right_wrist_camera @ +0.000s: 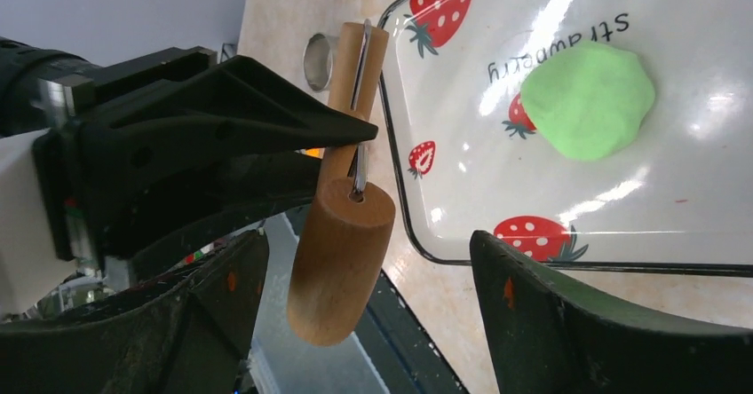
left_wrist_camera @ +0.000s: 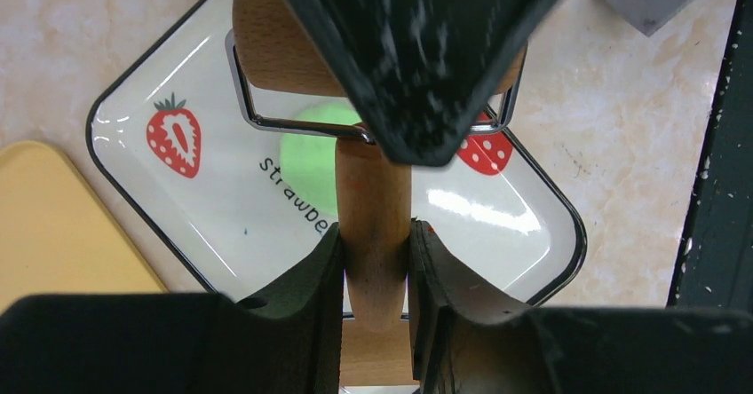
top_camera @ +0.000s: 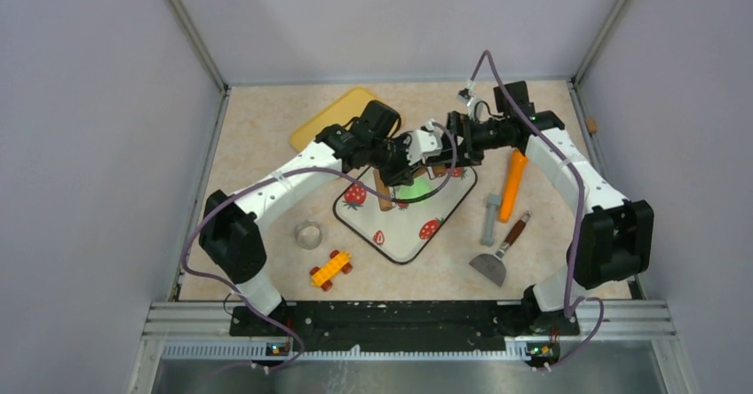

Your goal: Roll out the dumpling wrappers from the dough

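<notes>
The dough point(right_wrist_camera: 588, 101) is a flattened round green lump lying on a white strawberry-print tray point(right_wrist_camera: 675, 225). In the top view the dough point(top_camera: 413, 190) is partly hidden under the two wrists. My left gripper point(left_wrist_camera: 375, 234) is shut on the wooden handle point(left_wrist_camera: 373, 190) of a rolling pin and holds it above the tray. The pin's drum point(right_wrist_camera: 342, 261) hangs between the wide-apart fingers of my right gripper point(right_wrist_camera: 368, 243), which is open and not touching it. Dumpling wrappers are out of view.
A yellow board point(top_camera: 342, 114) lies behind the tray. A metal ring cutter point(top_camera: 308, 233) and a toy car point(top_camera: 330, 269) sit at the front left. To the right are an orange tool point(top_camera: 512, 185), a grey bolt point(top_camera: 490, 219) and a scraper point(top_camera: 499, 254).
</notes>
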Controlling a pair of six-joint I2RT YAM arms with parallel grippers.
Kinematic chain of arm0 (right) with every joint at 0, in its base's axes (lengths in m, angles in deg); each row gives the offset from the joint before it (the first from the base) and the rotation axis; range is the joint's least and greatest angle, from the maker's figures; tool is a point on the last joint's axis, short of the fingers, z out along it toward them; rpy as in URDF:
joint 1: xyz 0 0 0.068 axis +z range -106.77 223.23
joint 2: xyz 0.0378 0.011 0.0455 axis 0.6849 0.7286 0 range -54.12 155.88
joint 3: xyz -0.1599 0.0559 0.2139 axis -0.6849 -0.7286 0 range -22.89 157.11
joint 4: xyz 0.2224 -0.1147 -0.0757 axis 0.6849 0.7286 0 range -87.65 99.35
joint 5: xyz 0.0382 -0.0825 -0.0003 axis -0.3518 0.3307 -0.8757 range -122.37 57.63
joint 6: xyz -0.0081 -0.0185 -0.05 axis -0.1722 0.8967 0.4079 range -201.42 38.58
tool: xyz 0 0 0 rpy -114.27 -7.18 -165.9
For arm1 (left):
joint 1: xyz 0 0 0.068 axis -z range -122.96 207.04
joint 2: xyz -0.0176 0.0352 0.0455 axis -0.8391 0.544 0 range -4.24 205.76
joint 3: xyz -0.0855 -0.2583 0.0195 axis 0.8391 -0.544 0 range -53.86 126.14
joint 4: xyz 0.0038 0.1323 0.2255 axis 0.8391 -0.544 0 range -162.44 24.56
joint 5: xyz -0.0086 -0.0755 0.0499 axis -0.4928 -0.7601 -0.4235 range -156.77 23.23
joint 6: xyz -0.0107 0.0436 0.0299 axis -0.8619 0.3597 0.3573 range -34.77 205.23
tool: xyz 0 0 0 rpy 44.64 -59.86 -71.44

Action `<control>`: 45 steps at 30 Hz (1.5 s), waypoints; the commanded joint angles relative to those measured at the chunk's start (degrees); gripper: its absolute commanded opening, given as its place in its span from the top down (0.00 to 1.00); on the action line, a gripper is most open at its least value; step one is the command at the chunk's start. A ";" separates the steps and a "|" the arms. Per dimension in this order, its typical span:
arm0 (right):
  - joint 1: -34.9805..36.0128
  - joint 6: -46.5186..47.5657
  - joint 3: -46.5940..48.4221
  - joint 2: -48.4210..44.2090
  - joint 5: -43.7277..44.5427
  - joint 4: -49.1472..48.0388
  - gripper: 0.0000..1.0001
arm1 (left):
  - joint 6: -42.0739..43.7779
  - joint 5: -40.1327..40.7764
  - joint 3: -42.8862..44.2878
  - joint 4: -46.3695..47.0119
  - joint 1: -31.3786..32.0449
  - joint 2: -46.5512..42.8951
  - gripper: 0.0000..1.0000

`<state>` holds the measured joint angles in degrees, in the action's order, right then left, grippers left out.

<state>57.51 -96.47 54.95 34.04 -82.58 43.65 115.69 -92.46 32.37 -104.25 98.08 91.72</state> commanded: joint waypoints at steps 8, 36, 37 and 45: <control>3.15 0.37 -3.52 -1.04 -0.62 -4.44 0.40 | -6.22 -3.85 4.82 7.60 2.05 2.72 1.00; -6.52 13.29 -2.51 8.59 5.41 -1.08 1.00 | -12.45 -0.32 10.62 23.35 3.72 21.53 1.00; -6.48 13.36 -1.89 9.37 5.51 -1.09 1.00 | -11.98 0.25 10.70 23.34 3.64 21.88 1.00; -6.40 12.79 3.02 15.08 5.80 -2.01 1.00 | -11.61 3.46 11.02 24.85 1.98 23.26 1.00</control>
<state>51.04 -83.94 53.38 47.57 -76.11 43.50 104.15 -91.46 40.22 -84.33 101.58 114.45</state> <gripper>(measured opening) 0.354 0.305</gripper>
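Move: The left hand still grips the roller tool by its handle; the dough lies about 17 cm below it, 5 cm ahead and 2 cm right, on the strawberry tray, with the yellow board's middle some 22 cm ahead and 16 cm left. The open right hand has the tool's small roller about 5 cm to its left, 2 cm back and 2 cm below; the orange rod lies 18 cm right, 5 ahead and 21 below. The left hand keeps its hold and brings the tool to the right while the right hand sinks a little, draws back slightly and closes its fingers on the small roller at the tool's right end. Held from both sides, the tool then goes down, right and forward towards the dough, the left hand ending about 10 cm farther right and 8 cm lower. ##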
